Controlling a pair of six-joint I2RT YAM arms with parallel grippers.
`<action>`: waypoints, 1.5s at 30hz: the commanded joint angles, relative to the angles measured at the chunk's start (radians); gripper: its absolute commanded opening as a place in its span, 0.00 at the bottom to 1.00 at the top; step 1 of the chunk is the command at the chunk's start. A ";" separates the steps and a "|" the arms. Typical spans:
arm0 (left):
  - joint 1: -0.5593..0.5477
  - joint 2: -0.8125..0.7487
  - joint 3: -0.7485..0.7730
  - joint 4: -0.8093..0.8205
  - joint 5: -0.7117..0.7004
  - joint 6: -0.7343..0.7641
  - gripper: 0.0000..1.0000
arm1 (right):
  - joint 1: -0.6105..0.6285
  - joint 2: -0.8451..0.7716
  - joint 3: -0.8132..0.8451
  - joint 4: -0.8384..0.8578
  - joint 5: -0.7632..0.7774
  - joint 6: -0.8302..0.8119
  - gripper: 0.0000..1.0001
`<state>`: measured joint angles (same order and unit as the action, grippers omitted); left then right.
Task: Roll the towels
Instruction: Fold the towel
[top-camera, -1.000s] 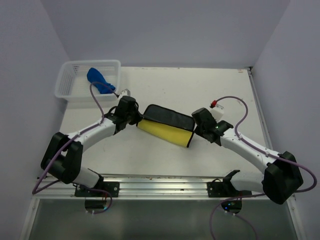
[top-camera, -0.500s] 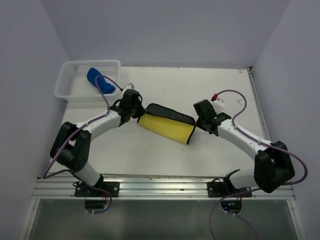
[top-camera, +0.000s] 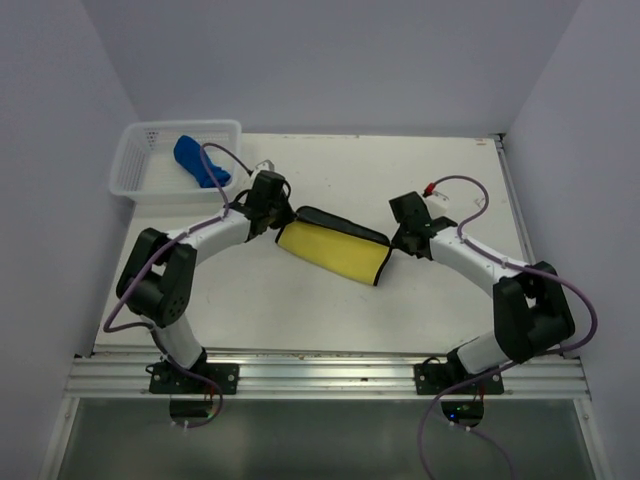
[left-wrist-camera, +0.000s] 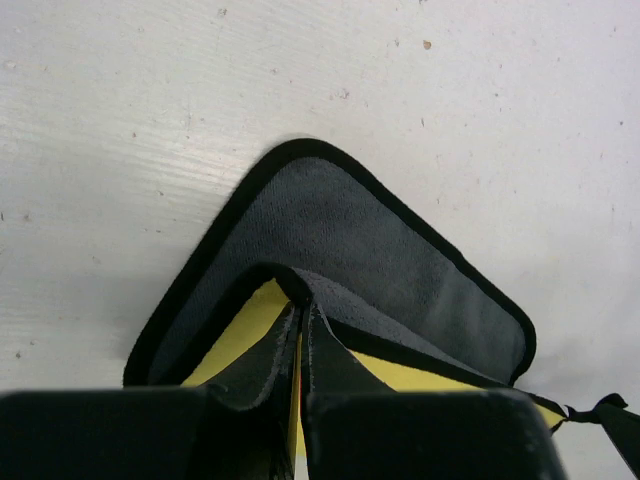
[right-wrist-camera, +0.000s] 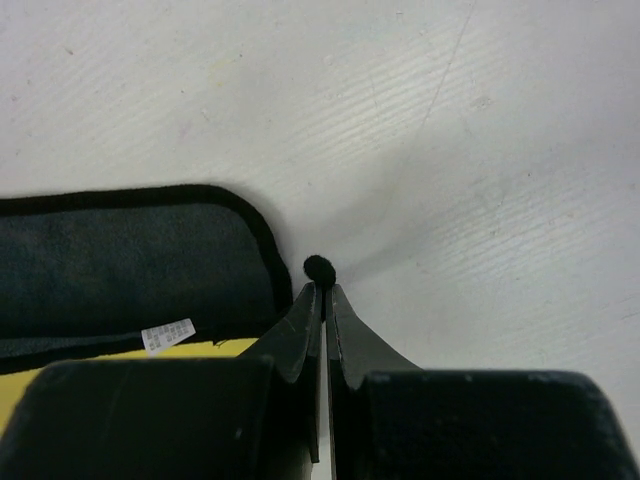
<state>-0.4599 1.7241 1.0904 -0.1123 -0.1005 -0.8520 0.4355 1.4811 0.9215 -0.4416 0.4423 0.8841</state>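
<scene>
The yellow towel (top-camera: 335, 250) with dark edging lies in mid-table, its yellow near part lifted over the grey backing (left-wrist-camera: 350, 230), of which a dark strip shows along the far edge. My left gripper (top-camera: 275, 222) is shut on the towel's left corner; in the left wrist view the black hem is pinched between the fingertips (left-wrist-camera: 300, 305). My right gripper (top-camera: 400, 245) is shut on the right corner, with a nub of black edging (right-wrist-camera: 318, 268) sticking out past the tips (right-wrist-camera: 325, 292). The blue towel (top-camera: 198, 162) lies bunched in the basket, away from both grippers.
The white mesh basket (top-camera: 135, 185) stands at the far left corner, just behind my left arm. A red-tagged cable end (top-camera: 432, 188) lies behind my right wrist. A metal rail (top-camera: 320, 365) runs along the near edge, and walls close in the table.
Both grippers moved away from the bases with the towel's corners, drawing the yellow part farther over the dark backing. The dark strip at the far edge has narrowed.
</scene>
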 joint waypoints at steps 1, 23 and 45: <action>0.013 0.038 0.051 0.040 -0.004 0.019 0.03 | -0.021 0.025 0.049 0.030 -0.007 -0.024 0.00; 0.023 0.124 0.105 0.059 0.004 0.024 0.22 | -0.067 0.143 0.103 0.067 -0.036 -0.051 0.00; 0.023 -0.020 0.005 0.056 -0.059 0.071 0.43 | -0.093 0.211 0.188 0.057 -0.085 -0.071 0.00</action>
<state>-0.4450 1.7668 1.1210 -0.0917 -0.1215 -0.8097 0.3458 1.6833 1.0660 -0.3737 0.3454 0.8215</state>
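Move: Both hands pinch the near corners of the yellow towel. From the left hand the grey underside's far left corner is about 4 cm ahead, 2 cm right and 4 cm below; the fold's left end lies 7 cm back, 3 cm left. The basket is some 13 cm ahead, 29 cm left. From the right hand, the far right corner is roughly 5 cm ahead, 2 cm left, 4 cm below; the fold's right end sits 10 cm back, 4 cm left. Forward and down by about 2 cm, the left hand lays its corner towards the far left one, holds there, opens its fingers to let go and begins to lift clear. The right hand keeps its pinch and carries its corner some 5 cm forward towards the far right corner, sinking steadily at first, then coming partly back up over the last stretch. ##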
